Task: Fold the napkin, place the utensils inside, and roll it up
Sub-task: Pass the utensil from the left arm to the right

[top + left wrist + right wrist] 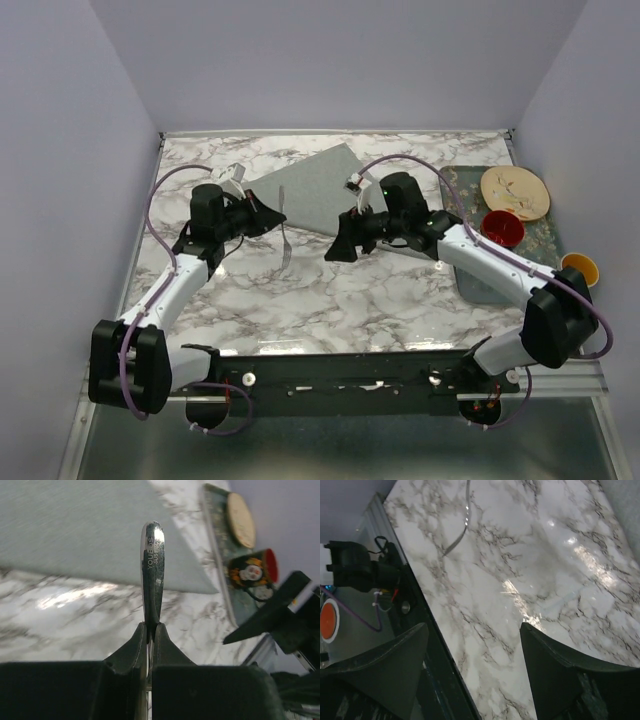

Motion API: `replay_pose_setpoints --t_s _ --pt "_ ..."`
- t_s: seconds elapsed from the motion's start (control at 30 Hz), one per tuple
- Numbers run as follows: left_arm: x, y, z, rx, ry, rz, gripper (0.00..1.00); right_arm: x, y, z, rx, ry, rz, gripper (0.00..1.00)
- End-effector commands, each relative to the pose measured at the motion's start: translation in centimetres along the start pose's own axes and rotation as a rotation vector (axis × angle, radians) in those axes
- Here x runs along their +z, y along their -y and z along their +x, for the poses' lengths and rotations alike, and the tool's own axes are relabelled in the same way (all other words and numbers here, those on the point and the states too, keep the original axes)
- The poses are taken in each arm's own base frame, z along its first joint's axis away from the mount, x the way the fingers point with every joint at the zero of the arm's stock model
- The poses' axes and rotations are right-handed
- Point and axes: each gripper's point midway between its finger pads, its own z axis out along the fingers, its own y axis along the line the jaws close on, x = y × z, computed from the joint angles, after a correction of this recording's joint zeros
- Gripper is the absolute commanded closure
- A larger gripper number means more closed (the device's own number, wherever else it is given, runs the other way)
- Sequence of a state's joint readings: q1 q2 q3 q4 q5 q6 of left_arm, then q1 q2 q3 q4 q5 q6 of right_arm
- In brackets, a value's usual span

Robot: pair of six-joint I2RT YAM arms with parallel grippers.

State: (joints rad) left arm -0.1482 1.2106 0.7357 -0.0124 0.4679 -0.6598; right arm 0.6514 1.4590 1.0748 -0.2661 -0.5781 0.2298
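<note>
The grey-green napkin (322,185) lies folded into a triangle at the back middle of the marble table; in the left wrist view the napkin (75,525) fills the upper left. My left gripper (266,215) is shut on a metal utensil (285,242) by its handle, just off the napkin's left edge. The stamped handle end of the utensil (153,570) sticks up past the closed left gripper (151,628). Its other end hangs down toward the table, and the utensil (462,527) shows in the right wrist view. My right gripper (336,246) (472,630) stands open over bare marble, holding nothing.
A floral-patterned tray (482,282) sits at the right with a beige plate (514,192) and a red cup (503,227), and a yellow cup (580,268) stands beside it. The black arm mount rail (340,372) runs along the near edge. Purple walls enclose the table.
</note>
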Motion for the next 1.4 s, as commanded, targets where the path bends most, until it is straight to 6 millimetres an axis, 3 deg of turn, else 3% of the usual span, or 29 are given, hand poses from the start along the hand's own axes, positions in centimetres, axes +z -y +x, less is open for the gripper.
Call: replay_pose_setpoints --t_s 0.0,0.17,0.3,0.47,0.67,0.77,0.87,0.97,1.0,1.1,1.23,1.33,1.37 --pt "-1.4 8.7 -1.2 0.132 0.050 0.421 1.00 -0.7 -4.2 -2.2 -0.020 0.044 -0.278 0.25" --pt "-1.1 9.8 -0.3 0.047 0.042 0.431 1.00 -0.5 -3.8 -3.4 0.015 0.088 -0.236 0.34" --pt "0.2 6.9 0.6 -0.145 0.045 0.184 1.00 -0.1 -4.5 -4.0 0.048 0.133 -0.281 0.33" --pt "0.2 6.7 1.4 -0.167 0.061 0.061 1.00 2.6 -3.4 -3.8 0.087 0.114 -0.216 0.25" --pt "-0.5 6.4 0.6 -0.222 0.110 0.004 1.00 5.7 -2.5 -3.5 0.082 0.056 -0.138 0.29" --pt "-0.6 6.6 0.7 -0.248 0.103 0.007 1.00 6.1 -2.6 -3.8 0.072 0.054 -0.142 0.35" --pt "-0.4 6.3 1.0 -0.266 0.088 -0.017 1.00 7.0 -3.0 -3.4 0.083 0.025 -0.167 0.48" --pt "-0.5 6.5 0.8 -0.279 0.095 -0.011 1.00 7.6 -3.2 -3.3 0.091 0.010 -0.179 0.65" --pt "-0.5 6.7 0.6 -0.276 0.100 -0.005 1.00 7.6 -3.1 -3.4 0.091 0.012 -0.180 0.79" --pt "-0.9 7.6 -0.4 -0.248 0.114 0.013 1.00 7.9 -3.4 -3.2 0.100 -0.004 -0.207 0.99" --pt "-1.0 8.9 -1.0 -0.256 0.102 0.074 1.00 7.9 -3.8 -3.5 0.088 -0.006 -0.234 0.99" --pt "-1.2 8.8 -1.4 -0.232 0.096 0.084 0.99 7.4 -4.3 -3.5 0.065 -0.007 -0.261 1.00" --pt "-1.4 8.6 -1.0 -0.212 0.072 0.086 0.86 7.1 -4.4 -3.5 0.059 -0.010 -0.275 0.99"
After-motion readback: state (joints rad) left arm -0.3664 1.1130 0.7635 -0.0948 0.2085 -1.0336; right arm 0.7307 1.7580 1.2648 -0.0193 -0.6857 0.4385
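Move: The left hand already holds the fork near its middle, handle pointing forward and tines back; the right gripper, open and empty, waits about 14 cm to its right, 8 cm back and perhaps 2 cm higher. From the right hand, the fork's middle is roughly 14 cm left, 5 cm ahead and 2 cm lower. The folded napkin's middle lies on the table, about 23 cm ahead of the right hand, 3 cm left and 17 cm below. Leftward by about 9 cm and slightly forward, the right hand arcs up and back down to the fork, its left side rolling up a little, then shuts its wide-open fingers on the neck between the left fingers and the tines. The left hand keeps its pinch, swinging right and up to meet it, then easing back and sinking partway, ending some 4 cm right and 3 cm higher. ##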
